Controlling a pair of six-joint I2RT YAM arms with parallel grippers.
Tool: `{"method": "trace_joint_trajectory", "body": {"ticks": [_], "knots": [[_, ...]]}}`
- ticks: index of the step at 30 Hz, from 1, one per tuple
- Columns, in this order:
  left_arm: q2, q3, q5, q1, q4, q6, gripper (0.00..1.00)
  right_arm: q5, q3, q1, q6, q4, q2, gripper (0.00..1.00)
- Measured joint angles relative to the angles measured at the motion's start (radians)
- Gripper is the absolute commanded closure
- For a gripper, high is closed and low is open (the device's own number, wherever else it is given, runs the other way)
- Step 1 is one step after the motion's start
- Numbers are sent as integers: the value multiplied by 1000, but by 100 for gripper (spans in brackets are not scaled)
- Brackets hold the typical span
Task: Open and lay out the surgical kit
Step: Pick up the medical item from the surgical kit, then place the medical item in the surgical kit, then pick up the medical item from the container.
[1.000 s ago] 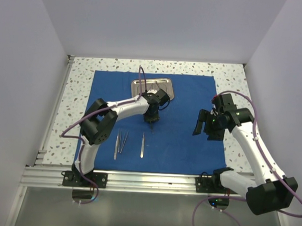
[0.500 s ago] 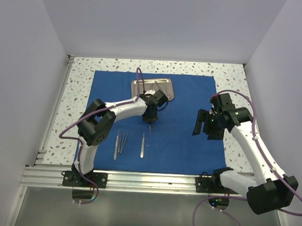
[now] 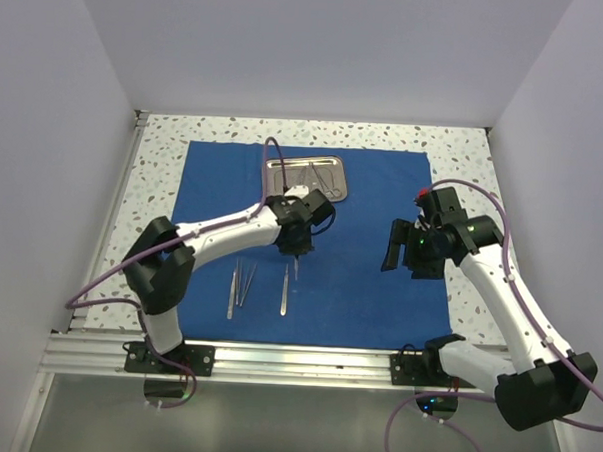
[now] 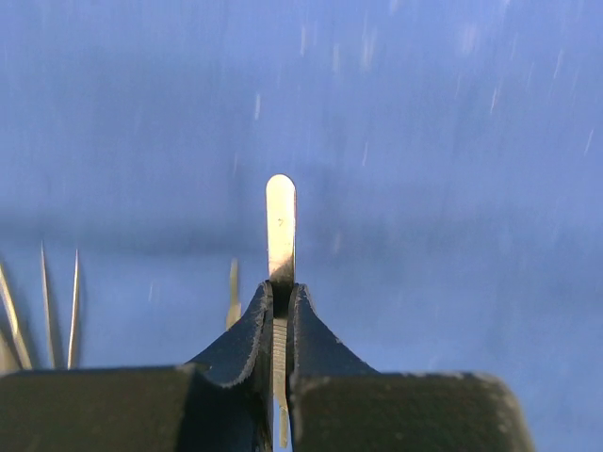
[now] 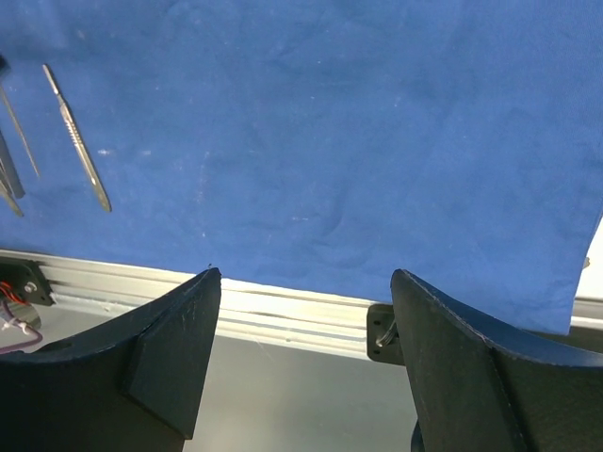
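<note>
The surgical kit's blue cloth (image 3: 364, 279) lies spread flat, with the steel tray (image 3: 342, 180) at its back holding a few instruments. My left gripper (image 3: 295, 252) hovers over the cloth just in front of the tray. In the left wrist view that gripper (image 4: 281, 287) is shut on a slim steel handle (image 4: 280, 221) that sticks out past the fingertips. Tweezers (image 3: 241, 283) and another steel handle (image 3: 285, 288) lie side by side on the cloth's front left. My right gripper (image 3: 393, 245) hangs open and holds nothing over the cloth's right part.
The speckled tabletop (image 3: 158, 195) frames the cloth. An aluminium rail (image 5: 283, 311) runs along the near edge, right below the right gripper (image 5: 303, 275). White walls close in on three sides. A laid-out handle (image 5: 77, 139) shows at the left of the right wrist view.
My left gripper has shut on the slim steel handle and carried it toward the front, closer to the laid-out instruments. The left elbow swung down and left. The right arm barely moved.
</note>
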Motion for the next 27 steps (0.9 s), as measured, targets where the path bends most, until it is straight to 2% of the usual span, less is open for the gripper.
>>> {"method": "trace_joint_trajectory", "body": {"ticks": [4, 9, 12, 15, 16, 19, 22, 27], "knots": [[-106, -132, -8, -80, -10, -50, 100, 0, 0, 11, 0, 2, -16, 23], [-127, -272, -3, -177, -10, -123, 100, 0, -11, 21, 0, 5, -51, 23], [-125, -299, 0, -219, -12, -155, 90, 0, -30, 23, 0, 6, -64, 23], [-123, -298, -1, -241, -3, -168, 73, 0, -42, 24, 0, 4, -69, 23], [-123, -296, -3, -241, -3, -170, 63, 0, -45, 24, 0, 4, -71, 23], [-114, -267, -21, -238, -16, -170, 48, 1, -49, 24, 0, 3, -76, 23], [-99, -211, -43, -237, -30, -161, 39, 2, -49, 24, 0, 0, -79, 22], [-87, -100, -71, -191, -77, -99, 37, 20, -49, 24, 0, 0, -78, 22]]}}
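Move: The left hand already holds the medical item; the bare spot on the blue cloth where it is to lie is about 12 cm back, 1 cm left and 5 cm below. The scalpel already laid out is some 10 cm back and 3 cm left of this hand, the thin tweezers about 9 cm back and 12 cm left, both 5 cm below. From the right hand, the spot lies roughly 25 cm left, 6 cm back and 13 cm below. Left hand carries the item back some 12 cm and down, opens beside the scalpel, then lifts forward. ##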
